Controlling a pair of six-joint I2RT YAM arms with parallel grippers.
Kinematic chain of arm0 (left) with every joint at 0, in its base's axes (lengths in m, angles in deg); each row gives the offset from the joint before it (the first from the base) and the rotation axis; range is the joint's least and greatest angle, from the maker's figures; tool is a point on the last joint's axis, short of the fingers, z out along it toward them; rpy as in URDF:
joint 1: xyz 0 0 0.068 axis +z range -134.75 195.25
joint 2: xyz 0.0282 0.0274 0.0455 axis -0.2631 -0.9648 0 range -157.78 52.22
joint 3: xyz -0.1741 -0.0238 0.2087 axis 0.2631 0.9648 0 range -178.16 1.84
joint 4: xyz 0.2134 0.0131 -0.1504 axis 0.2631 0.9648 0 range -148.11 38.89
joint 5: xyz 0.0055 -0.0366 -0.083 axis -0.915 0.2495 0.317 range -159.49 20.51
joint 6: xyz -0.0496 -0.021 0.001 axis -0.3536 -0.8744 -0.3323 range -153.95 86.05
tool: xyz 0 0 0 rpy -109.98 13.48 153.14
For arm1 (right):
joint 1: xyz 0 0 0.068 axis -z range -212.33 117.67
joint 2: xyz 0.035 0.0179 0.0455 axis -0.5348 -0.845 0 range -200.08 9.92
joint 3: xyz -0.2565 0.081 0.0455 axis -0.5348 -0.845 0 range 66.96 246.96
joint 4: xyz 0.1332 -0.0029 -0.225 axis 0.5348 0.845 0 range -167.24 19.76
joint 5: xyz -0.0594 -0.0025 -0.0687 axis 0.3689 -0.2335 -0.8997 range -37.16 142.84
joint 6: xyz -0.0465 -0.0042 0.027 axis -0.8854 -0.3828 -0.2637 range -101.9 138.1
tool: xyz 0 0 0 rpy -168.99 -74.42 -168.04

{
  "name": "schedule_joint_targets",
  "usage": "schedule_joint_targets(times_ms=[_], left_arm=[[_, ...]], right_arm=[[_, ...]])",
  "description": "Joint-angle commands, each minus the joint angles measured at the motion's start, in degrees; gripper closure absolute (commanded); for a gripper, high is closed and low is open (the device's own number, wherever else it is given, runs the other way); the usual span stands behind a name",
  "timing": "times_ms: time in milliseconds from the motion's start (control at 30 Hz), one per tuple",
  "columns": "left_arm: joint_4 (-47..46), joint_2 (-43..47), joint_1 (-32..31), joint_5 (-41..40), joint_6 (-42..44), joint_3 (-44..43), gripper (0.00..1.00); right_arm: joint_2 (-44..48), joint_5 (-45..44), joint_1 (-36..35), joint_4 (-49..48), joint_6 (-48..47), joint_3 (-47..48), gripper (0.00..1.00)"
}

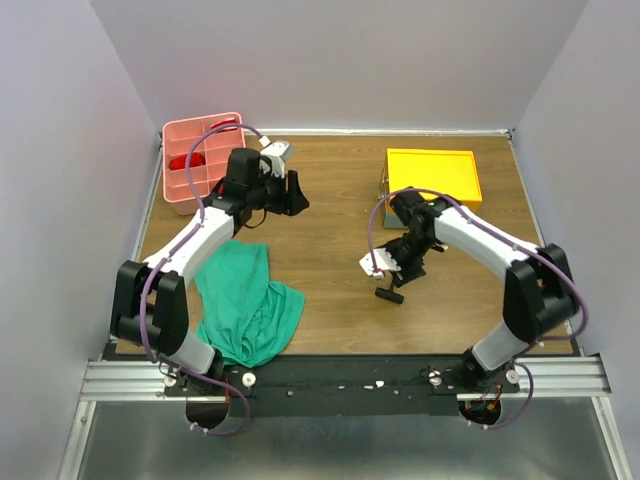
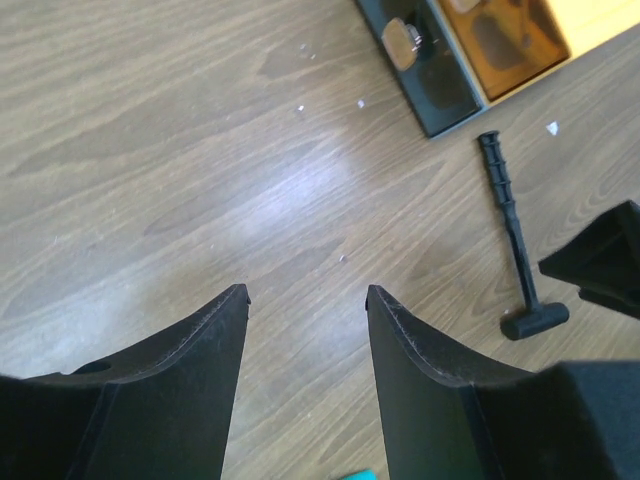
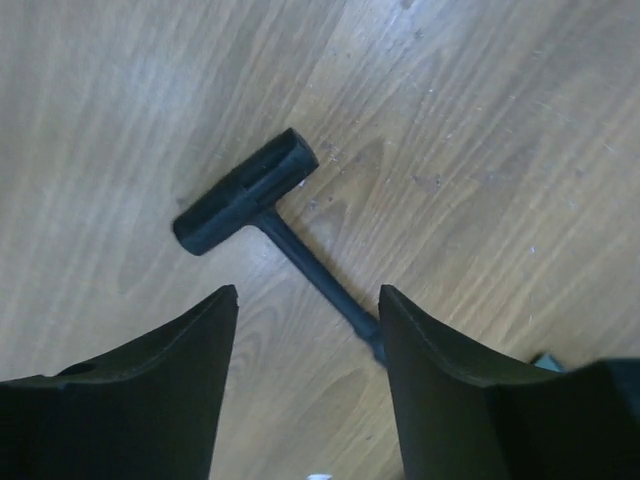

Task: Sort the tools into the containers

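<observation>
A black hammer (image 3: 258, 200) lies flat on the wooden table, its head (image 1: 389, 294) toward the front. My right gripper (image 3: 308, 292) hangs open just above it, and the handle runs under the right fingertip (image 3: 400, 310). In the top view this gripper (image 1: 400, 276) sits left of centre-right, in front of the yellow-topped toolbox (image 1: 433, 175). My left gripper (image 2: 306, 292) is open over bare wood with nothing between its fingers, just right of the pink tray (image 1: 203, 125). A red-handled tool (image 1: 186, 160) lies in the tray. The hammer (image 2: 512, 225) also shows in the left wrist view.
A crumpled green cloth (image 1: 245, 298) lies at the front left beside the left arm. The toolbox's grey base with a metal latch (image 2: 405, 42) shows in the left wrist view. Grey walls close the table on three sides.
</observation>
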Motion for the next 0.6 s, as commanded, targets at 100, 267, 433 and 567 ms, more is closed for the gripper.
schedule_joint_targets(times_ms=[100,267,433,567], left_arm=[[-2.18,2.97,3.52,-0.38,-1.13,4.3,0.4],[-2.89,3.41,5.45,-0.12,-2.19,5.01,0.4],[-3.06,3.33,6.24,-0.56,-2.19,5.44,0.4],[-3.5,1.84,6.68,-0.21,-3.15,5.27,0.4]], right_arm=[[-10.57,-11.32,-1.17,-0.42,-15.97,4.07,0.39],[-13.47,-13.71,-1.17,-4.3,-17.91,1.97,0.45],[-13.3,-13.63,-1.16,-9.48,-17.82,-1.29,0.55],[-13.21,-11.79,-1.25,-10.02,-17.48,-1.38,0.69]])
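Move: The hammer lies flat on the table; its middle is about 4 cm ahead of the right hand, 1 cm to its right and 7 cm below, with the head end nearer the base. From that hand, the yellow-topped box is some 20 cm ahead and 9 cm right, its middle roughly 4 cm lower; the green cloth is around 35 cm left and 4 cm back, on the table. From the left hand, the hammer is about 23 cm right, 12 cm back and 18 cm down. The hammer's handle is what the right hand sinks onto: about 6 cm down and 4 cm forward, turning some 15 degrees counter-clockwise and tipping its fingers more upright, while they close partway with the handle between them, not yet shut. The empty left hand meanwhile drifts about 4 cm left and 2 cm down, farther from the hammer. ##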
